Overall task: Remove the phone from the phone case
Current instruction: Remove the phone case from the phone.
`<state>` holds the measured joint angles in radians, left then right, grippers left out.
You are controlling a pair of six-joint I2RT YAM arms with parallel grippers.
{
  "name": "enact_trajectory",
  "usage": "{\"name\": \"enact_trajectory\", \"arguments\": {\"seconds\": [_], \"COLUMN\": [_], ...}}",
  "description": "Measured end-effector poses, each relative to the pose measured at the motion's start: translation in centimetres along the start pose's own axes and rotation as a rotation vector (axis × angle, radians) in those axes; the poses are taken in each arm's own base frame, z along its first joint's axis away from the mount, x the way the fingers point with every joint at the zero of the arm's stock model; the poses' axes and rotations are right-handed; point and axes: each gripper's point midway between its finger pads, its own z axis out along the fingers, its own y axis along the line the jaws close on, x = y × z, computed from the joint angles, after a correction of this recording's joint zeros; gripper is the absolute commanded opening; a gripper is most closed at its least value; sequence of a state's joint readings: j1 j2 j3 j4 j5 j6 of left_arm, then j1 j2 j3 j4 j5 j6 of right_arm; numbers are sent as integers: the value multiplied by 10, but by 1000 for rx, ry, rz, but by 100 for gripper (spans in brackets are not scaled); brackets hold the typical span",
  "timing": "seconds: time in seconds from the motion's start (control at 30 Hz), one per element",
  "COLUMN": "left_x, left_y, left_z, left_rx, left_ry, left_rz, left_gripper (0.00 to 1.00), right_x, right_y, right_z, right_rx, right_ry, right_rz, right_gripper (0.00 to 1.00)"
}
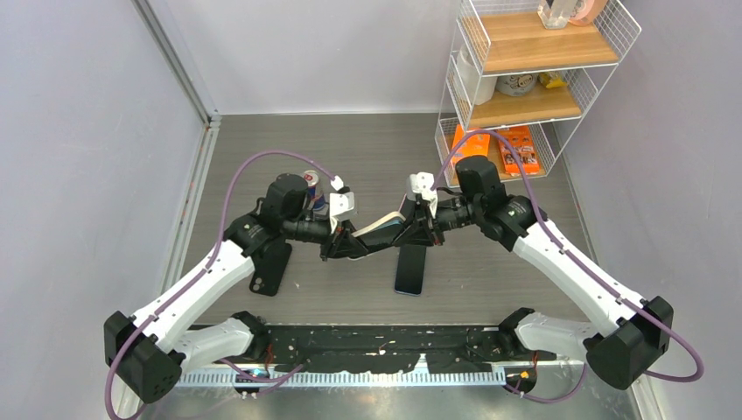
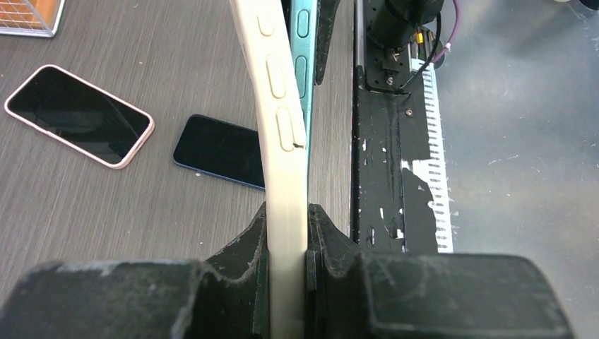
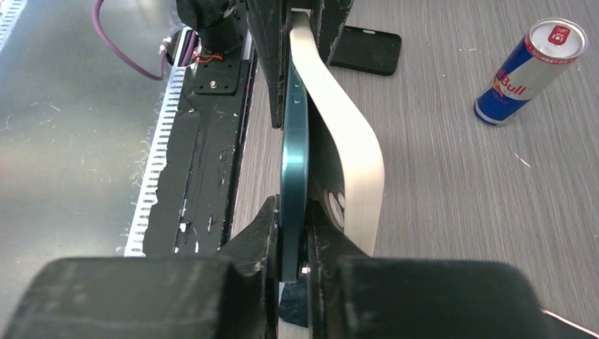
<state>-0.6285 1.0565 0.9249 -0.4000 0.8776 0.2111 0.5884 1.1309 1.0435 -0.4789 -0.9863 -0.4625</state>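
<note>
A teal phone (image 3: 294, 155) and its cream phone case (image 3: 353, 148) hang above the table between both arms. The case is bent away from the phone at the right gripper's end and still wraps it at the far end. My left gripper (image 2: 288, 219) is shut on the edge of the cream case (image 2: 282, 127), with the teal phone (image 2: 305, 63) beside it further out. My right gripper (image 3: 292, 212) is shut on the phone's bare teal edge, with the case bowed off to one side. In the top view the left gripper (image 1: 346, 243) and right gripper (image 1: 418, 229) face each other across the phone (image 1: 381, 229).
A dark phone (image 1: 411, 269) lies flat under the held one, and a pink-cased phone (image 2: 78, 115) lies further back. A black case (image 1: 269, 267) lies by the left arm and a Red Bull can (image 1: 312, 188) stands behind it. A wire shelf rack (image 1: 525, 79) fills the back right.
</note>
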Motion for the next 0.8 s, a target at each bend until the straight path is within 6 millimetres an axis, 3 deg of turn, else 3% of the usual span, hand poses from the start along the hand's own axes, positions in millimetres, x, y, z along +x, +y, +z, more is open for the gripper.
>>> {"name": "enact_trajectory", "arguments": {"seconds": [0.27,0.43,0.53,0.8], "left_x": [0,-12,-25,-52], "left_y": [2,-2,-9,-16], "left_z": [3,4,1,-5], "left_rx": [-6,15,35,44], "left_ry": [-11,-57,-99,-145], "left_rz": [12,72,120,131], "left_gripper": [23,58,72,84], "right_x": [1,-3,2,18], "right_y": [0,2,3,2], "right_z": [-5,-11,-12,-12], "right_rx": [32,54,61,71], "right_ry": [17,14,34,74], "right_rz": [-7,-45,-42,-31], "right_gripper": [5,5,5,5]}}
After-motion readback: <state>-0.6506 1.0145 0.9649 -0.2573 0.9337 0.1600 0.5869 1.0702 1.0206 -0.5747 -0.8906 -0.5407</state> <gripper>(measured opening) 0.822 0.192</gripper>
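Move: The left fingers already pinch the cream phone case by its left end; its middle lies about 7 cm to this hand's right, some 3 cm farther out and nearly level. The phone's middle is about 7 cm right and 1 cm ahead; the blue phone on the table lies 16 cm right, 5 cm ahead and 20 cm below. From the right hand, which already grips the phone, the case's middle is 7 cm left, 2 cm ahead and slightly lower. After holding briefly almost in place, the left hand opens its fingers wide and lets go of the case end, rising about 5 cm with a slight shift to the right while the fingertips tip up by some 10 degrees. The right hand keeps its pinch on the phone, easing a centimetre or two to its right and ending slightly lower, with the case still hanging on the phone's far end. ##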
